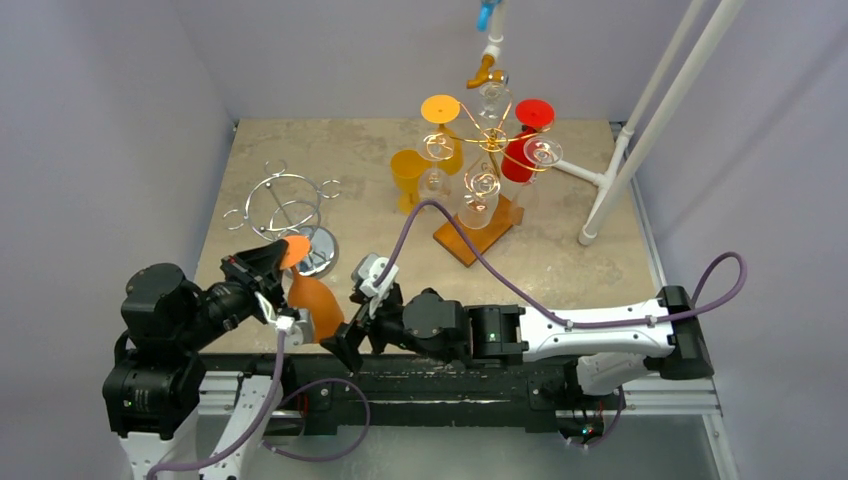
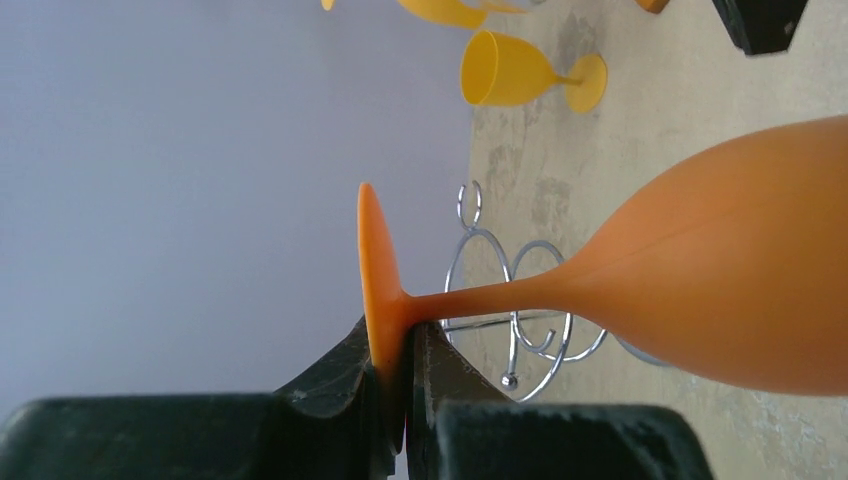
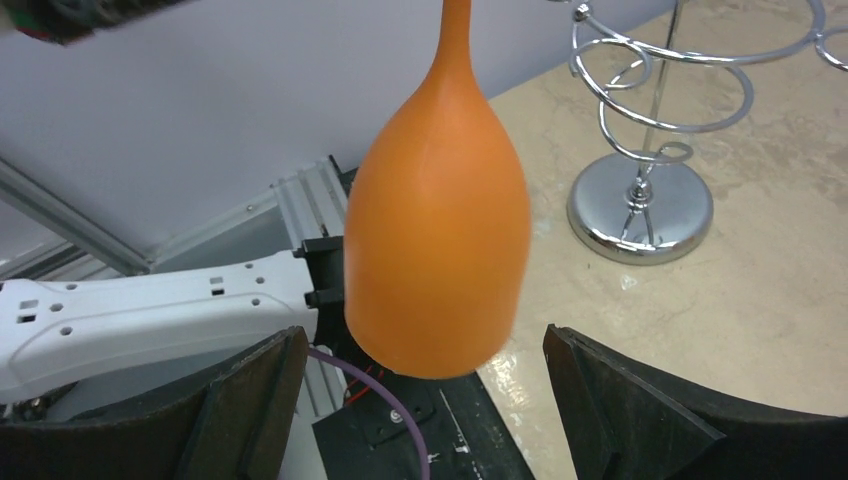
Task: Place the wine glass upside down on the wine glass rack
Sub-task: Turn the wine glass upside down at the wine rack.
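An orange wine glass (image 1: 316,305) hangs upside down, foot up and bowl down, over the table's near edge. My left gripper (image 1: 285,258) is shut on the rim of its foot; the left wrist view has the disc (image 2: 378,290) pinched between the jaws of that gripper (image 2: 405,345). My right gripper (image 1: 352,318) stands open with a finger on either side of the bowl (image 3: 440,230), with a gap at each side; this gripper (image 3: 425,350) touches nothing. The silver wire wine glass rack (image 1: 285,205) stands just behind, its round base (image 3: 640,205) on the table.
A gold rack (image 1: 480,160) on a wooden base at the back holds several hanging glasses. A yellow glass (image 1: 408,175) stands beside it and a red one (image 1: 520,160) hangs on it. White pipes (image 1: 620,170) rise at the right. Walls close in the left and back.
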Available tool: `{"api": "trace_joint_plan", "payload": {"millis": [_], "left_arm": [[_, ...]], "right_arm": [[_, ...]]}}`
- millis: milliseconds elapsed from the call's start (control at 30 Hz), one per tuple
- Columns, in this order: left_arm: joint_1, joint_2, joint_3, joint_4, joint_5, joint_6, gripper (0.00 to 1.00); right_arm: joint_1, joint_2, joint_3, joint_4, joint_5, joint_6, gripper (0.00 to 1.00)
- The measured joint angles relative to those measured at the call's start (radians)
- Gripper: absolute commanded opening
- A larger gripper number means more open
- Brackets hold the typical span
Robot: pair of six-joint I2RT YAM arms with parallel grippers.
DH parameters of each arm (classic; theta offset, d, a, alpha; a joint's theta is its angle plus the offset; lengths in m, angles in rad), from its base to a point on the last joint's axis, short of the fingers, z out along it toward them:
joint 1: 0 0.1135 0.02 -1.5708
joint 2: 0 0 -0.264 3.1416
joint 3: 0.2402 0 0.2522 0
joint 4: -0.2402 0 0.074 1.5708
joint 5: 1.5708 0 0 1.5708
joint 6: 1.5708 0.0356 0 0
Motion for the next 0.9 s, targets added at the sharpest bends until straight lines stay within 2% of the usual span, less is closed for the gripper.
{"api": "trace_joint_plan", "payload": {"millis": [300,633,900], "left_arm": [[0.0,-0.025,-0.189,-0.004,-0.094,0.156,0.0],[0.0,0.09,-0.212,0.011,-0.19,0.269,0.0],[0.0,0.158,-0.267,0.08,-0.24,0.291,0.0]], "right_arm": [[-0.039,-0.066,-0.118,0.143,0.049,0.035,0.99],[-0.05,-0.151,-0.233,0.195,0.103,0.098,0.99],[-0.074,-0.261,-0.296,0.23,0.13,0.119,0.99]]}}
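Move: My left hand already grips the orange wine glass near its foot, bowl downward. The silver rack's rings and hooks lie some 17 cm ahead of that hand, 4 cm to its left and 12 cm below. A standing yellow glass is about 28 cm ahead, 18 cm right and 29 cm down. From my open right hand the orange bowl is about 3 cm forward and 6 cm left at its height, the silver rack roughly 27 cm ahead, 12 cm left and 4 cm lower. I lower the inverted orange glass about 11 cm with my left hand while carrying it forward some 8 cm and slightly left, towards the near side of the silver rack. My grip stays shut as the wrist rolls about 20 degrees, left side rising, and tips down a little. My right hand backs off about 7 cm to the right and a little forward, away from the bowl, fingers still wide open. ##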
